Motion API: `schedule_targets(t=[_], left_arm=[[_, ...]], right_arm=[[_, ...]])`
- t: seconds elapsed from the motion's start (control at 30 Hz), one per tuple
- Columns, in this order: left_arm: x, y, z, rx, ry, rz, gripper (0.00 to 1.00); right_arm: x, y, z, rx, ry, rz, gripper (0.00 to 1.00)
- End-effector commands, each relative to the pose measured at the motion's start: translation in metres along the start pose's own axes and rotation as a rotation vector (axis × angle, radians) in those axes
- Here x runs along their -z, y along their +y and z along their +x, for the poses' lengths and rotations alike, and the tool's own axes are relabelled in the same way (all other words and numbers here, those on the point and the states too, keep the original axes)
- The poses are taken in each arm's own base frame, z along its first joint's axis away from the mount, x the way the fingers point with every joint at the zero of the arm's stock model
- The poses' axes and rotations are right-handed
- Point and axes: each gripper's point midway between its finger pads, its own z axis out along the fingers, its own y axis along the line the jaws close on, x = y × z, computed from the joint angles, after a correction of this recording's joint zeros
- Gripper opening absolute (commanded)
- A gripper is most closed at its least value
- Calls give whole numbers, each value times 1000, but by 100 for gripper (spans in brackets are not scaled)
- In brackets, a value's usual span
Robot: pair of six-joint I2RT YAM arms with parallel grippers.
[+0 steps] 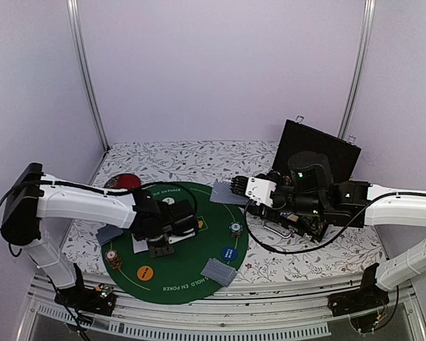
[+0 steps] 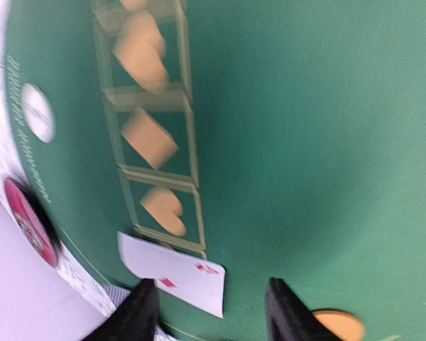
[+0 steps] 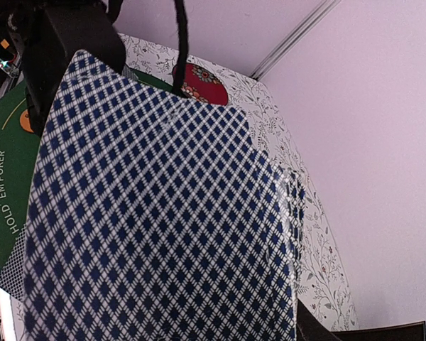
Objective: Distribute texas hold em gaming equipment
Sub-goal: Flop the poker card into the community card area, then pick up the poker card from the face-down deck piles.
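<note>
My left gripper (image 2: 213, 312) hangs open low over the green poker mat (image 1: 199, 284). A face-up playing card with red diamonds (image 2: 174, 273) lies flat on the mat by its left finger, and nothing sits between the jaws. My right gripper (image 1: 236, 189) holds up a deck of blue-patterned cards (image 3: 156, 227) at the mat's far right edge. The deck fills the right wrist view and hides the fingertips. Chip stacks (image 1: 113, 257) (image 1: 236, 229), a blue button (image 1: 229, 253), an orange button (image 1: 146, 272) and face-down cards (image 1: 219, 271) lie on the mat.
A dark red disc (image 1: 128, 181) sits off the mat at the far left. More face-down cards (image 1: 108, 234) lie at the mat's left edge. An open black case (image 1: 316, 153) stands behind the right arm. A flowered cloth (image 1: 192, 156) covers the table.
</note>
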Motion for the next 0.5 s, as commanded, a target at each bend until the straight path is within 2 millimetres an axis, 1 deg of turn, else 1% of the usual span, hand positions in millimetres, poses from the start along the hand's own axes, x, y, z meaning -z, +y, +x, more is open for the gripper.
schedule_targets(t=[0.0,0.03,0.07,0.1,0.2,0.3,0.43,0.47], left_arm=[[58,19,-42,130,-202,25,62],[71,25,-49,163,-257,29,66],[83,33,-54,212,-311,35,74],[96,41,-59,266,-366,55,79],[133,74,-70,462,-537,130,90],[165,113,-69,658,-675,170,94],[203,153,-61,890,-841,223,95],[214,158,-63,941,-902,300,96]], right_arm=[[7,-6,-7,-5,-21,17,46],[6,-6,-6,-4,-20,16,46],[6,-6,-6,-5,-20,15,46],[6,-6,-6,-6,-21,15,46],[6,-5,-6,-4,-22,12,46],[5,-5,-7,-3,-23,11,46],[6,-5,-7,-4,-26,9,46],[5,-4,-7,-3,-26,7,46]])
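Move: The card deck, held by the right hand, is the left hand's next aim: roughly 21 cm to its right, 2 cm ahead and 17 cm above. The card just dealt lies face up about 5 cm left, 2 cm ahead and 4 cm below; the dealer button some 17 cm ahead and 3 cm right, the orange chip 9 cm back and 4 cm left, both at mat level. For the right hand, the deck is in its fingers, about 2 cm ahead and 2 cm left. Left hand rises about 21 cm off the dealt card towards the deck, rolling fingers rightward 50 degrees, opening wide. ##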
